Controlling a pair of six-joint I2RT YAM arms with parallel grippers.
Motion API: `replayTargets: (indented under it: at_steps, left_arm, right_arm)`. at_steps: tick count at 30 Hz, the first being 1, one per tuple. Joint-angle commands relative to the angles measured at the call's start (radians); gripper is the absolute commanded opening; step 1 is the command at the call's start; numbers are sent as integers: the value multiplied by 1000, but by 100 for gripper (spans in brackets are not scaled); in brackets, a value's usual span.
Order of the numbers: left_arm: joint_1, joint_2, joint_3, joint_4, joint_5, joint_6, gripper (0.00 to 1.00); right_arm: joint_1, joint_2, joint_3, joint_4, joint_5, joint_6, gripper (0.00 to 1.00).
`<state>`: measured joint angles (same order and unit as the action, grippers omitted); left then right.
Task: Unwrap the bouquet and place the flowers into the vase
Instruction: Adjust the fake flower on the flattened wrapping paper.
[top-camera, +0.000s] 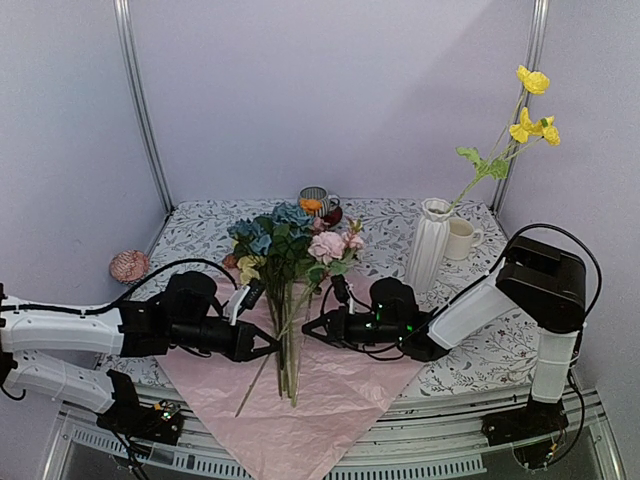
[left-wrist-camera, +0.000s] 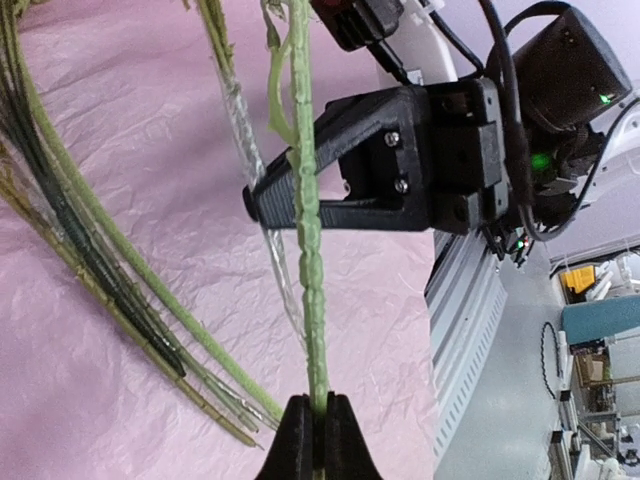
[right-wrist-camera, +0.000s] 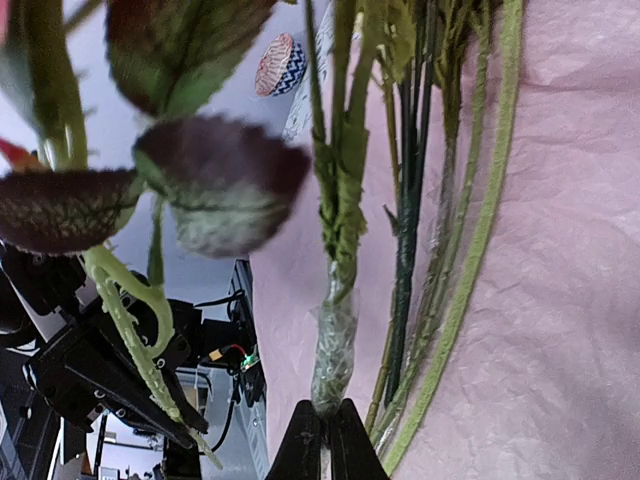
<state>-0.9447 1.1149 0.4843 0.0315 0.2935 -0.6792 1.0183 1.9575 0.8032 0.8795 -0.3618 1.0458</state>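
The bouquet's lilac-pink paper (top-camera: 335, 400) lies spread flat at the table's front, with the flowers (top-camera: 285, 240) on it: blue, pink and yellow heads toward the back, stems (top-camera: 290, 365) pointing forward. My left gripper (top-camera: 275, 346) is shut on a knobbly light-green stem (left-wrist-camera: 308, 200). My right gripper (top-camera: 307, 328) faces it from the right, shut on a stem end wrapped in clear film (right-wrist-camera: 335, 340). Each gripper shows in its own wrist view, left gripper (left-wrist-camera: 318, 402) and right gripper (right-wrist-camera: 325, 408). The white ribbed vase (top-camera: 430, 245) stands back right and holds a tall yellow poppy (top-camera: 530, 125).
A cream mug (top-camera: 462, 238) stands just right of the vase. A striped grey cup (top-camera: 314, 200) sits at the back centre, and a patterned bowl at the left edge. More loose stems (left-wrist-camera: 110, 290) lie on the paper beside the held ones.
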Motion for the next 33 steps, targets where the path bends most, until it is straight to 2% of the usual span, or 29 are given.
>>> replayTargets:
  at_steps: [1,7,12,19,25,29,33]
  left_arm:
    - [1,-55,-18,-70,-40,-11,0]
    - [2,-88,-3,-86,-25,-2,0]
    - [1,-164,-10,-23,14,12,0]
    - [1,-351,-21,33,-71,18,0]
    - [2,-426,-64,111,-132,22,0]
    - [2,-427,-121,240,-153,-3,0]
    - [1,-419,-148,302,-185,-4,0]
  right_arm:
    - [-24,2,-40,49,58,9,3]
    - [-31,28,-20,59,29,11,4]
    - [-31,62,8,58,3,10,4]
    - [-31,86,15,57,-11,14,6]
    - [-8,116,69,25,-43,-2,10]
    - [6,105,105,-31,-46,-44,20]
    - [4,3,49,-101,58,-85,48]
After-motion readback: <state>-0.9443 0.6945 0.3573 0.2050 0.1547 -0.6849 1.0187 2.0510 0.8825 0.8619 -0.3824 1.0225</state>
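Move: The left hand holds the stem of the pink flowers and the right a thin taped stem. The loose bundle of stems on the paper passes about 3 cm to the left hand's right and 6 cm below it, with the blue flower heads roughly 28 cm ahead and 5 cm left of that hand. From the right hand, the bundle lies about 4 cm left, level fore and aft and some 4 cm down, while the white vase stands about 17 cm ahead and 29 cm right, its middle 7 cm higher. The left hand keeps its pinch on the pink-flower stem, eases slightly left, then lifts it sharply off to the upper left of the bundle, netting about 11 cm up and 3 cm left after a small dip at the end, its wrist swinging some 30 degrees so that the fingers come up towards level. The right hand dips a couple of centimetres towards the bundle, first edging forward and right, then coming back left over the stems as its fingers, closed on the taped stem, open to somewhat over a third. ##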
